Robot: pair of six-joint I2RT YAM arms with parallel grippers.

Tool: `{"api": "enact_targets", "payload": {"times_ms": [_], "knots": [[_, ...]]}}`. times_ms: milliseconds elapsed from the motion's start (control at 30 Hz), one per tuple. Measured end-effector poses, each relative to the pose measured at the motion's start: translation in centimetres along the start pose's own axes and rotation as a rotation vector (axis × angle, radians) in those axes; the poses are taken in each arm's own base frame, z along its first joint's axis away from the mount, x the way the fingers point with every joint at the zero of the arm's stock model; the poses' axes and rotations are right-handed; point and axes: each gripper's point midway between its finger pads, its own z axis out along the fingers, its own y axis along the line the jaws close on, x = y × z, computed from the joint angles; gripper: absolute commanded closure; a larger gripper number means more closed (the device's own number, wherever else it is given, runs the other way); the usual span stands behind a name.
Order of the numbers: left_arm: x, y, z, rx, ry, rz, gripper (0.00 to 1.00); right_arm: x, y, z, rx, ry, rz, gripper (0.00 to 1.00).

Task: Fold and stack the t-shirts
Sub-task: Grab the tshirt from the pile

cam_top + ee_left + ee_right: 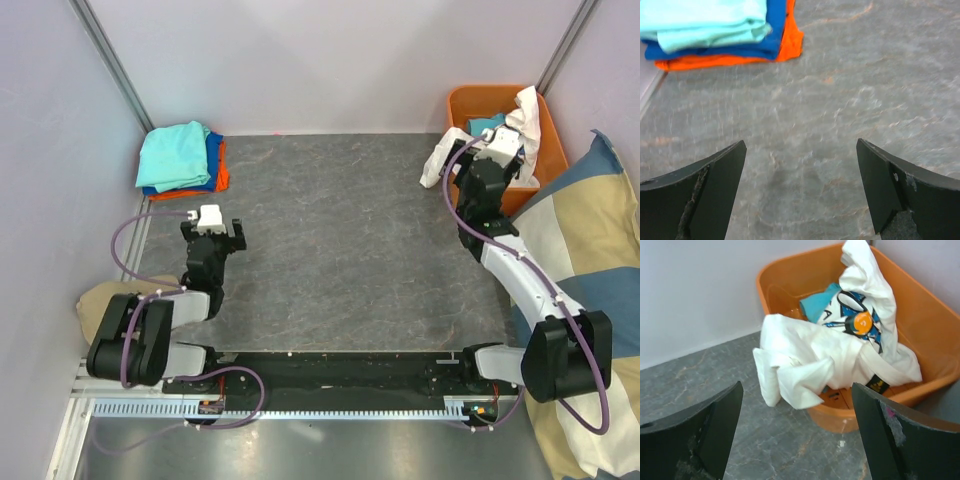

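Observation:
A folded stack of t-shirts lies at the back left: teal (178, 152) on top, then blue (214, 160) and orange (222, 178). The left wrist view shows the same teal (705, 22), blue (776, 30) and orange (790, 45) tees. A crumpled white t-shirt (527, 118) with a blue and orange print spills over the left rim of the orange bin (478, 100). My right gripper (797, 385) hangs open just in front of the white t-shirt (810, 355), holding nothing. My left gripper (800, 145) is open over bare table, short of the stack.
A teal garment (815, 302) lies deeper in the orange bin (920, 325). A blue-and-cream checked cushion (590, 230) fills the right side. A tan cap (100, 300) sits by the left arm's base. Walls close the table (340, 240) at the back and sides.

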Motion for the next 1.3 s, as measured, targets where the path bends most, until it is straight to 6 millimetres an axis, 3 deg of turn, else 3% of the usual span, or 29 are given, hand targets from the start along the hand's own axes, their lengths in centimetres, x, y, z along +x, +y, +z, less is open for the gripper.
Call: {"api": "enact_targets", "payload": {"times_ms": [67, 267, 400, 500, 633, 767, 867, 967, 1100, 1300], "knots": [[-1.9, -0.4, 0.3, 0.020, -0.016, -0.003, 0.00, -1.3, 0.7, 0.3, -0.013, 0.020, 0.003, 0.02], [-10.3, -1.4, 0.8, 0.059, -0.130, -0.119, 0.00, -2.0, 1.6, 1.9, 0.016, 0.125, -0.049, 0.02], [-14.4, -3.7, 2.1, 0.154, -0.111, -0.195, 0.00, -3.7, 2.5, 4.0, 0.053, 0.150, -0.081, 0.02], [-16.2, -5.8, 2.6, 0.237, -0.079, -0.232, 0.00, -5.5, 2.8, 5.9, 0.100, 0.154, -0.101, 0.02], [-15.5, -8.2, 1.9, 0.314, -0.005, -0.234, 0.00, -6.2, 3.0, 9.0, 0.138, 0.177, -0.106, 0.02], [-12.9, -10.0, 1.0, 0.355, 0.103, -0.229, 0.00, -3.0, 1.6, 11.3, 0.170, 0.274, -0.114, 0.02], [-11.8, -10.8, 0.4, 0.375, 0.150, -0.233, 0.00, 0.8, -0.4, 12.3, 0.192, 0.380, -0.101, 0.02], [-11.4, -11.2, 0.2, 0.388, 0.169, -0.239, 0.00, 3.7, -2.9, 12.6, 0.212, 0.466, -0.051, 0.03], [-10.9, -11.3, 0.2, 0.387, 0.184, -0.243, 0.00, 6.0, -5.3, 12.3, 0.245, 0.527, -0.001, 0.04], [-10.3, -11.3, 0.1, 0.385, 0.205, -0.247, 0.00, 9.1, -4.8, 11.0, 0.222, 0.597, 0.041, 0.04]]}}
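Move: From the right hand, the white t-shirt draped over the orange bin's rim lies about 12 cm ahead, 5 cm to the right and some 14 cm lower. The bin's middle is roughly 17 cm ahead, 8 cm right and 17 cm down; the teal cloth inside is about 24 cm ahead, 4 cm right and 20 cm below. From the left hand that white t-shirt lies about 18 cm ahead and 63 cm right, roughly level. Carry the open right gripper forward and up over the bin's near rim, then sink it some 16 cm into the bin towards the white t-shirt, drifting right and tipping the fingers down about 30 degrees. Meanwhile lift the empty left gripper, swing it about 12 cm right, away from the folded pile's side, and let it sink partway again, turning clockwise. ##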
